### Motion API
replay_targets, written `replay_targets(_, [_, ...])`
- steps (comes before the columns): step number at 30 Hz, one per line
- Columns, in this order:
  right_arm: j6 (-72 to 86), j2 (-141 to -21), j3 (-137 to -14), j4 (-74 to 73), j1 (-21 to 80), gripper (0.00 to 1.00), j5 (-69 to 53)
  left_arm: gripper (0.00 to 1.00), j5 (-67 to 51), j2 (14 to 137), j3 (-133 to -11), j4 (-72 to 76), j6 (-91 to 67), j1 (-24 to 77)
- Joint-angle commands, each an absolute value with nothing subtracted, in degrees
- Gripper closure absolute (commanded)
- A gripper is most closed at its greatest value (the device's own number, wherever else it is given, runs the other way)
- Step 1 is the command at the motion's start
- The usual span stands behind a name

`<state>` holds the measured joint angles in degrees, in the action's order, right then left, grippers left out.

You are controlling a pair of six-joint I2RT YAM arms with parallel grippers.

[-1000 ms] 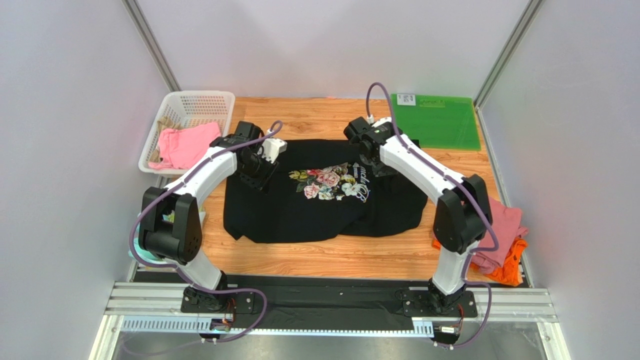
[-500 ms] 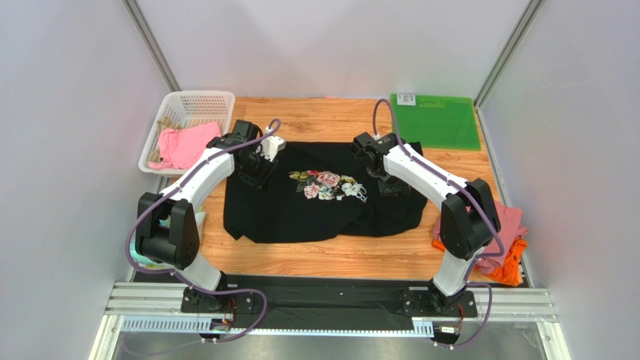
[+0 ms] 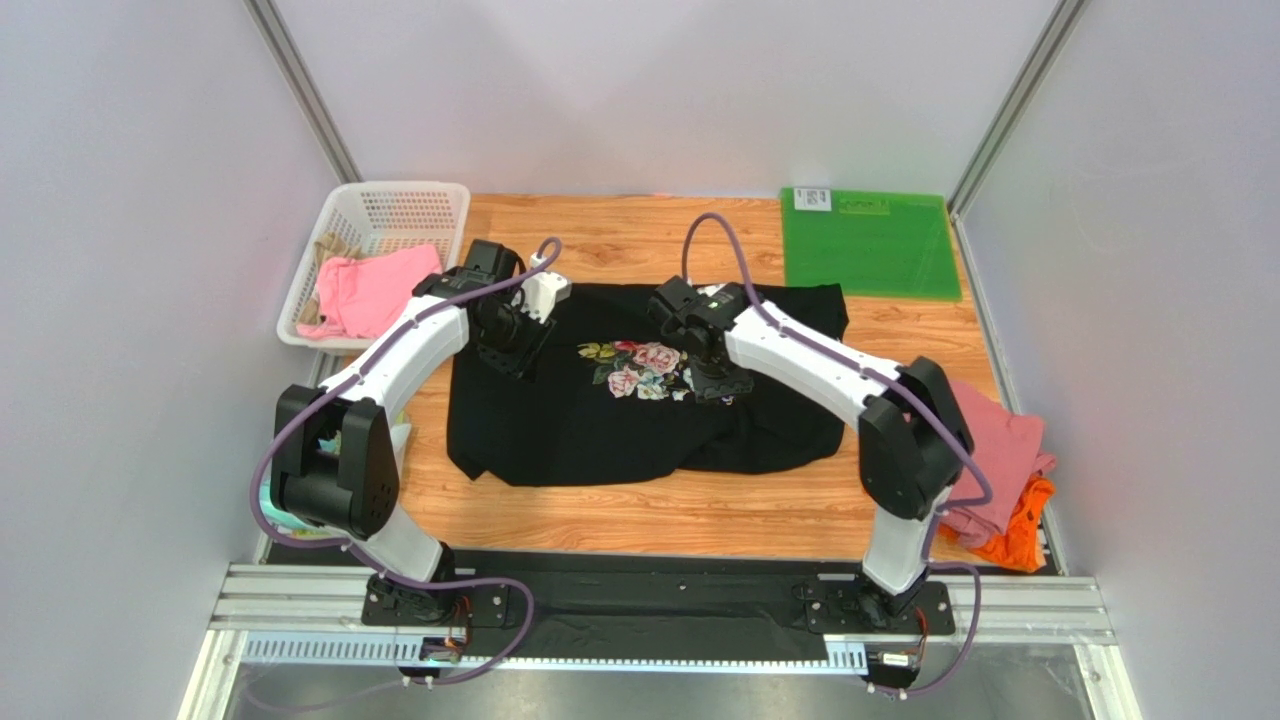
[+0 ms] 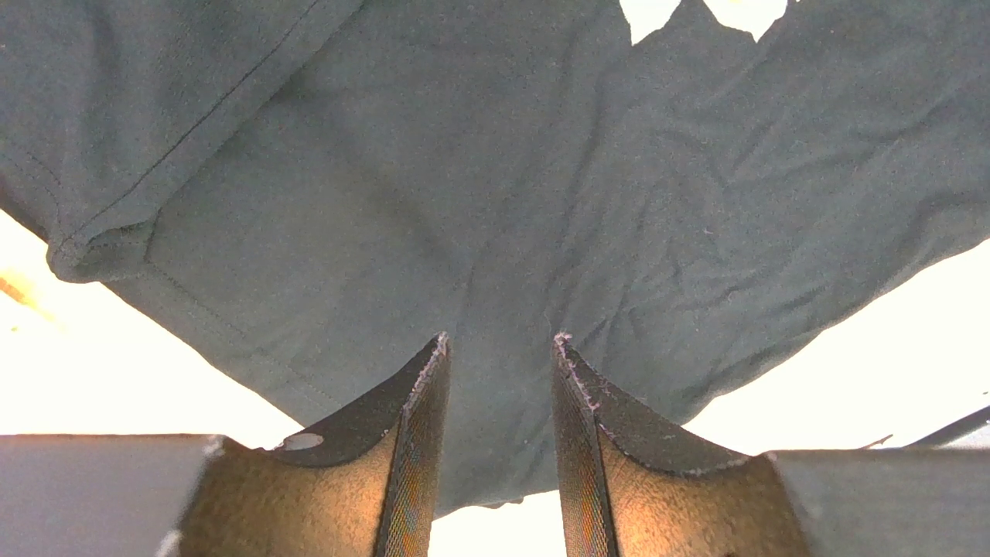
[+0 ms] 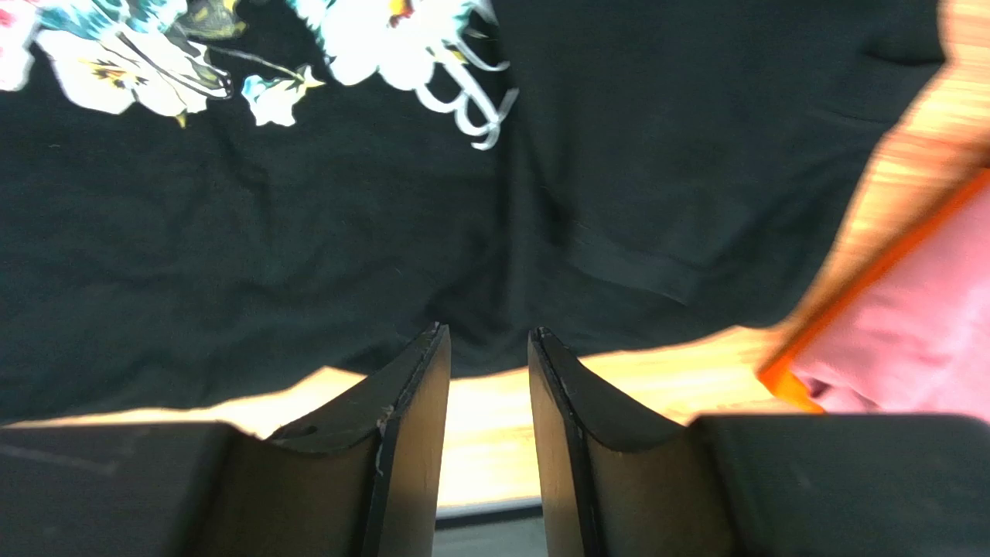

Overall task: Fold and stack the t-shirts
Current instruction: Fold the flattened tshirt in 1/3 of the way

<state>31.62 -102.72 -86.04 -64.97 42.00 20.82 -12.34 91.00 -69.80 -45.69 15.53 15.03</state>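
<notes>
A large black t-shirt (image 3: 601, 428) with a floral chest print (image 3: 649, 368) lies spread on the wooden table. My left gripper (image 3: 508, 342) hovers over its upper left part, open, with black cloth (image 4: 500, 209), its edge and a bit of bare table behind the gap between the left gripper's (image 4: 500, 339) fingers. My right gripper (image 3: 712, 375) hangs just right of the print, open and empty; past this right gripper (image 5: 488, 332) the wrist view shows the shirt's hem (image 5: 349, 232) and bare wood. A dusty-pink shirt (image 3: 1007, 435) lies on an orange one (image 3: 1025, 537) at the right edge. Another pink shirt (image 3: 368, 288) sits in the basket.
A white slatted basket (image 3: 394, 207) stands at the back left. A stiff green mat (image 3: 872, 243) lies at the back right corner. Grey walls close in the table on three sides. Bare wood (image 3: 646, 518) runs along the near edge.
My right gripper has opened and swung left from the shirt's upper right part to beside the floral print. The left arm has stayed still.
</notes>
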Motion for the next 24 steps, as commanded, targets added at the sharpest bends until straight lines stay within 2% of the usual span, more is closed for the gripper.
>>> replay_targets(1, [30.68, -108.62, -86.21, -60.99, 41.48, 0.65, 23.45, 0.56, -12.66, 90.09, -70.23, -46.32, 15.73, 15.38])
replay_targets(11, [30.67, -123.39, -95.79, -65.92, 41.48, 0.67, 39.89, 0.56, -13.10, 89.91, -70.23, -46.41, 15.73, 15.38])
replay_targets(24, [29.09, -126.74, -100.10, -65.74, 39.46, 0.69, 41.84, 0.57, -12.48, 90.00, -69.70, -46.41, 16.35, 15.38])
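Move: The inner edge of the flap turned in from the black t-shirt's right side lies about 7 cm ahead of the right hand, 2 cm to its right and 10 cm below. The flower print's middle is some 8 cm ahead and 7 cm left; the pink folded stack sits roughly 27 cm right and 4 cm back, both about as far below. From the idle left hand, that flap edge is about 3 cm ahead, 26 cm right and 9 cm below. The turned-in flap beside the flower print is approached by the empty right hand: it drops about 7 cm, soon sweeping forward some 6 cm and edging a little right. Meanwhile the wrist rolls over 20 degrees so the fingertips tip to the right. The fingers stay partly open and end close over the cloth; contact can't be made out. ##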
